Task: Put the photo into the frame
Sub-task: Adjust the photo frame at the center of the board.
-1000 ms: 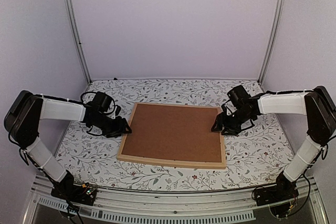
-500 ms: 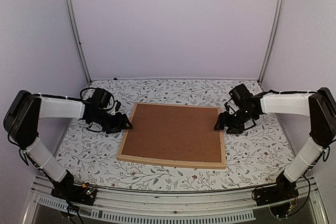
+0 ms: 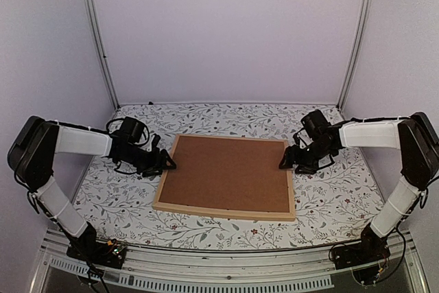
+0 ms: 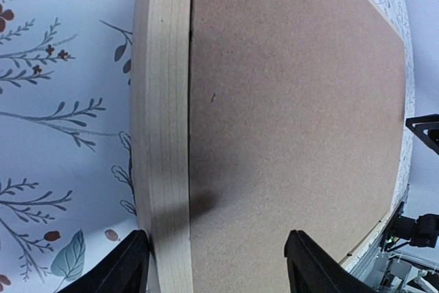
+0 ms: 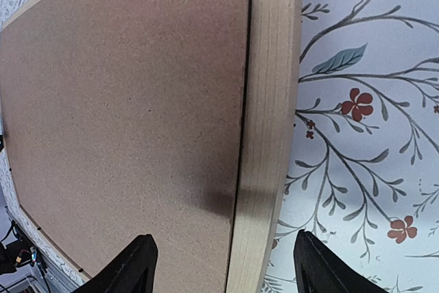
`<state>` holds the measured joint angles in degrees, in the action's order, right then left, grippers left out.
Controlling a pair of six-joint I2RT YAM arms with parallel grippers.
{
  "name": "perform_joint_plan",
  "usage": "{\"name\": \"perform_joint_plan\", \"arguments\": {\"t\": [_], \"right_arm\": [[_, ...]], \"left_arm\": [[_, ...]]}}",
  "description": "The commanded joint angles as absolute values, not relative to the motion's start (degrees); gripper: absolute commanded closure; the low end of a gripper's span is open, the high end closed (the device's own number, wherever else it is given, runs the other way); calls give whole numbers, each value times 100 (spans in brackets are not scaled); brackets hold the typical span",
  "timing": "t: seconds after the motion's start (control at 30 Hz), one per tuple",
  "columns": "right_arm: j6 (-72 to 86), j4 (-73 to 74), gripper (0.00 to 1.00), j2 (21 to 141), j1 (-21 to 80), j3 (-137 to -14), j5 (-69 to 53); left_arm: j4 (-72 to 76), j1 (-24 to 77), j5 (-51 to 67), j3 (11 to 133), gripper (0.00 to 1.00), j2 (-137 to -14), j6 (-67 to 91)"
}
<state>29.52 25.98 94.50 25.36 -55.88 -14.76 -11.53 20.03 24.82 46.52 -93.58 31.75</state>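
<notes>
The light-wood frame [image 3: 223, 211] lies flat in the middle of the table with a plain brown backing board [image 3: 226, 173] filling it. The photo is hidden. My left gripper [image 3: 168, 164] is open at the frame's left bar [image 4: 161, 101]. In the left wrist view the gripper [image 4: 215, 245] has one finger over the tablecloth and one over the board [image 4: 288, 101]. My right gripper [image 3: 283, 164] is open at the right bar [image 5: 271, 101]. In the right wrist view it [image 5: 224, 245] straddles the bar the same way, beside the board [image 5: 130, 101].
The table is covered by a white floral cloth [image 3: 329, 197]. Plain walls with metal posts [image 3: 96, 32] enclose the back and sides. The arm bases stand at the near edge.
Both grippers have shifted slightly toward the back along the frame's side bars. The frame and board have not moved.
</notes>
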Motion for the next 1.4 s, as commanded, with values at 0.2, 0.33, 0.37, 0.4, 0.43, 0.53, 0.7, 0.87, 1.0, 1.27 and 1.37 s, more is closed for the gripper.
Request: {"name": "perform_joint_plan", "arguments": {"t": [0.2, 0.33, 0.37, 0.4, 0.43, 0.53, 0.7, 0.87, 1.0, 1.27, 1.37], "right_arm": [[2909, 2186, 28, 9808, 2448, -5652, -1665], [2918, 2101, 30, 9681, 2294, -5550, -1605], [2918, 2081, 31, 9656, 2246, -5524, -1626], [2905, 2071, 31, 9630, 2193, -5501, -1649], [2884, 2067, 31, 9613, 2159, -5490, -1689], [2857, 2021, 31, 9615, 2103, -5459, -1800], [2860, 1927, 30, 9649, 2049, -5414, -1881], [2807, 1932, 29, 9683, 1922, -5406, -1898], [2713, 1990, 29, 9606, 1654, -5379, -1893], [2501, 2130, 28, 9462, 1435, -5419, -1809], [2479, 2136, 28, 9419, 1435, -5361, -1872]], "left_arm": [[-781, 1977, 2835, 4289, 29, -9439, 3320], [-727, 1977, 2834, 4238, 29, -9447, 3337], [-721, 1971, 2843, 4230, 29, -9451, 3338], [-704, 1979, 2858, 4216, 29, -9456, 3352], [-682, 1985, 2875, 4183, 29, -9458, 3361], [-536, 2047, 3014, 4061, 30, -9425, 3471], [-358, 2279, 3368, 3810, 30, -9252, 3652], [-561, 2613, 3924, 3632, 32, -8903, 3719], [-1165, 2972, 4019, 3642, 32, -8354, 3533], [-2131, 2998, 2131, 4992, 27, -7896, 2614], [-1715, 2957, 2148, 5524, 25, -8371, 2369]]}}
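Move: The left hand, open and low, has the photo frame's left bar under it, its middle about 2 cm to the left and 1 cm back; the brown board's centre lies some 19 cm right and 2 cm back, the frame's near bar 17 cm back and 18 cm right. The right hand's fingers straddle the right bar, its middle 1 cm right and 3 cm back, with the board's centre about 18 cm left and 2 cm back. With its outer finger already against the left bar, the left hand settles slightly, drags the bar back about 10 cm and 5 cm to the right, then lifts clear while coming partway forward. The right hand sinks a little and shifts 5 cm right and 4 cm forward towards the far right corner, fingers staying open astride its bar. ##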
